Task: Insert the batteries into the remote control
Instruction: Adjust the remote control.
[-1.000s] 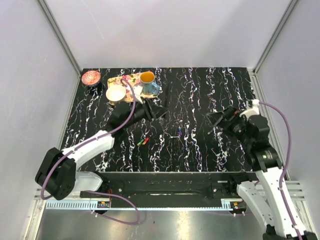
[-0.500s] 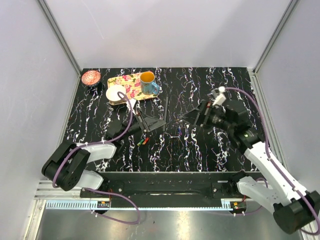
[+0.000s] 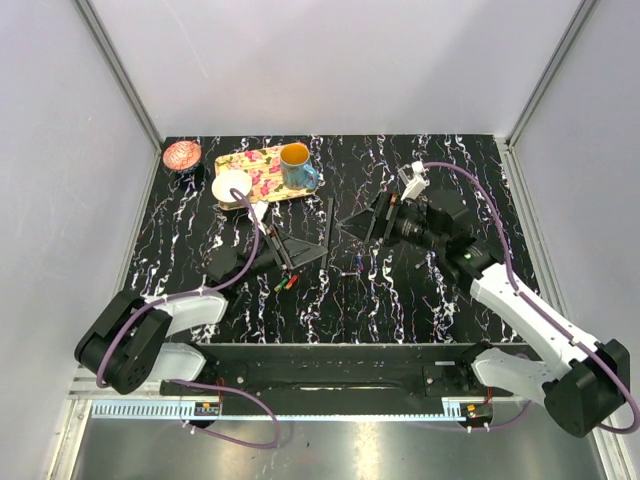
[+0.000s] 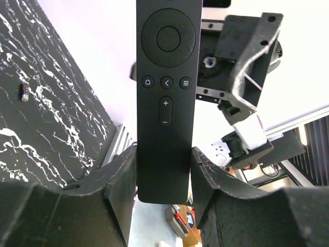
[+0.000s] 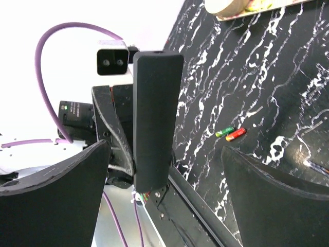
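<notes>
The remote control [image 4: 166, 98], a slim black slab, is pinched at its lower end by my left gripper [image 4: 164, 180], with the button side facing that camera. From above, the remote control [image 3: 328, 222] is edge-on over mid-table, between my left gripper [image 3: 312, 252] and my right gripper [image 3: 362, 225]. In the right wrist view the plain back of the remote control [image 5: 154, 118] stands between the wide-open fingers of my right gripper [image 5: 164, 180], nearer the left one, untouched. A green and a red battery [image 3: 288, 284] lie side by side on the table, and a blue-purple battery [image 3: 358, 263] lies further right.
At the back left a floral yellow tray [image 3: 262, 172] carries a blue mug [image 3: 297, 168] and a white cup [image 3: 231, 186]. A pink bowl [image 3: 182, 155] sits in the far left corner. White walls enclose the black marbled table [image 3: 450, 300].
My right arm has swung left and forward until its open fingers flank the remote. My left arm has drawn back from the tray toward mid-table, still holding the remote.
</notes>
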Motion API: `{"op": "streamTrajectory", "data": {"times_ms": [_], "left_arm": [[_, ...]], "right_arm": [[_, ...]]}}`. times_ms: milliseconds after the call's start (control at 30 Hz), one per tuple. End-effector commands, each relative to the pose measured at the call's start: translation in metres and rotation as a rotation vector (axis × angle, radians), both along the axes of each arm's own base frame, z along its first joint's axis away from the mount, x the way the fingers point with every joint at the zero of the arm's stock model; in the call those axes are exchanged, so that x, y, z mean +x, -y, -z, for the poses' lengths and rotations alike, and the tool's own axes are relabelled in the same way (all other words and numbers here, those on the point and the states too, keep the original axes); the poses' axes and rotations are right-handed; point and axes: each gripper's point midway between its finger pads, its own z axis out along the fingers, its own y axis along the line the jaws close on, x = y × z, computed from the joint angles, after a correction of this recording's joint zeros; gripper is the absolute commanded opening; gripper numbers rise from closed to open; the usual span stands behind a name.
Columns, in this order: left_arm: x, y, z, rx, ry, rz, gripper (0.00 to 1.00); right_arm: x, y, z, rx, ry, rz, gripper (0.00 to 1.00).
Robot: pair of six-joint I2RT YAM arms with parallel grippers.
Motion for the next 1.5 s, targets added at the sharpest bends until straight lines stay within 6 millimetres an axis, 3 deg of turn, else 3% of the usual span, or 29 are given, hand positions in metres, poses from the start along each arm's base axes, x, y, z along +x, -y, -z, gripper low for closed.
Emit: {"op": "streamTrajectory", "data": {"times_ms": [0, 267, 400, 467, 533, 733, 767, 867, 900, 1067, 1100, 1133, 1167, 1200, 1267, 1333, 1367, 1400, 1433, 1467], "left_arm": [[-0.041, -0.023, -0.078, -0.220, 0.401, 0.013, 0.00], [-0.043, -0.023, -0.074, -0.206, 0.404, 0.015, 0.00], [-0.044, -0.024, -0.077, -0.211, 0.410, 0.012, 0.00], [-0.045, -0.024, -0.078, -0.212, 0.419, 0.011, 0.00], [-0.043, -0.025, -0.077, -0.212, 0.418, 0.001, 0.00], [-0.043, -0.026, -0.076, -0.209, 0.422, -0.008, 0.00], [-0.043, -0.026, -0.076, -0.209, 0.422, -0.010, 0.00], [-0.043, -0.025, -0.074, -0.208, 0.420, -0.009, 0.00], [-0.042, -0.026, -0.074, -0.207, 0.420, -0.012, 0.02], [-0.038, -0.025, -0.074, -0.213, 0.381, -0.011, 0.65], [-0.035, -0.027, -0.075, -0.218, 0.374, -0.029, 0.70], [-0.035, -0.028, -0.074, -0.220, 0.369, -0.035, 0.75], [-0.032, -0.029, -0.073, -0.212, 0.360, -0.049, 0.89], [-0.026, -0.032, -0.071, -0.205, 0.352, -0.074, 0.94], [-0.019, -0.034, -0.065, -0.172, 0.337, -0.109, 0.98], [-0.011, -0.036, -0.064, -0.129, 0.361, -0.161, 0.99], [-0.004, -0.034, -0.054, -0.061, 0.314, -0.179, 0.99], [0.003, -0.031, -0.050, -0.007, 0.298, -0.207, 0.99], [0.014, -0.029, -0.059, 0.086, 0.412, -0.272, 0.99], [0.006, -0.019, -0.032, 0.255, 0.336, -0.251, 0.99]], "right_arm": [[0.008, -0.013, -0.026, 0.114, 0.074, -0.023, 1.00], [0.017, -0.035, -0.031, 0.156, 0.078, -0.077, 0.97], [0.020, -0.048, -0.025, 0.158, 0.052, -0.114, 0.86], [0.019, -0.056, -0.024, 0.188, 0.036, -0.148, 0.73], [0.016, -0.060, -0.027, 0.226, 0.029, -0.169, 0.67], [0.009, -0.065, -0.026, 0.283, 0.012, -0.223, 0.63], [0.008, -0.065, -0.027, 0.285, 0.014, -0.225, 0.54], [0.006, -0.066, -0.028, 0.286, 0.016, -0.243, 0.42], [0.005, -0.066, -0.028, 0.285, 0.013, -0.245, 0.39], [-0.005, -0.063, -0.033, 0.254, 0.034, -0.280, 0.14], [-0.007, -0.062, -0.036, 0.243, 0.044, -0.286, 0.05], [-0.009, -0.059, -0.032, 0.201, 0.043, -0.286, 0.03], [-0.011, -0.057, -0.031, 0.177, 0.047, -0.281, 0.01], [-0.012, -0.054, -0.025, 0.128, 0.008, -0.269, 0.00], [-0.012, -0.047, -0.031, 0.071, 0.066, -0.247, 0.00], [-0.007, -0.036, -0.015, -0.039, 0.032, -0.182, 0.00], [-0.005, -0.033, -0.021, -0.064, 0.043, -0.163, 0.00], [-0.006, -0.026, -0.008, -0.127, -0.007, -0.140, 0.00], [0.004, -0.020, -0.001, -0.190, 0.002, -0.075, 0.00], [0.006, -0.018, -0.007, -0.211, 0.013, -0.053, 0.00]]}}
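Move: The remote control is in my left hand, pinched near its close end. Its middle is about 5 cm ahead of that hand and level with it. From my open right hand, the remote's middle is about 6 cm to the left, level in reach and height. The green and orange batteries lie on the table some 20 cm below, about 9 cm to the remote's left. The blue battery lies about 6 cm ahead of my right hand and 3 cm to its right, equally low. My left hand holds the remote nearly still while my right reaches about 6 cm left and slightly forward, rolling and turning counter-clockwise a little. My right fingers close on the remote's far half. Only then do my left fingers spread wide and back off some 2 cm leftward, rising slightly, as my right draws the remote about 2.5 cm right and a little back. ##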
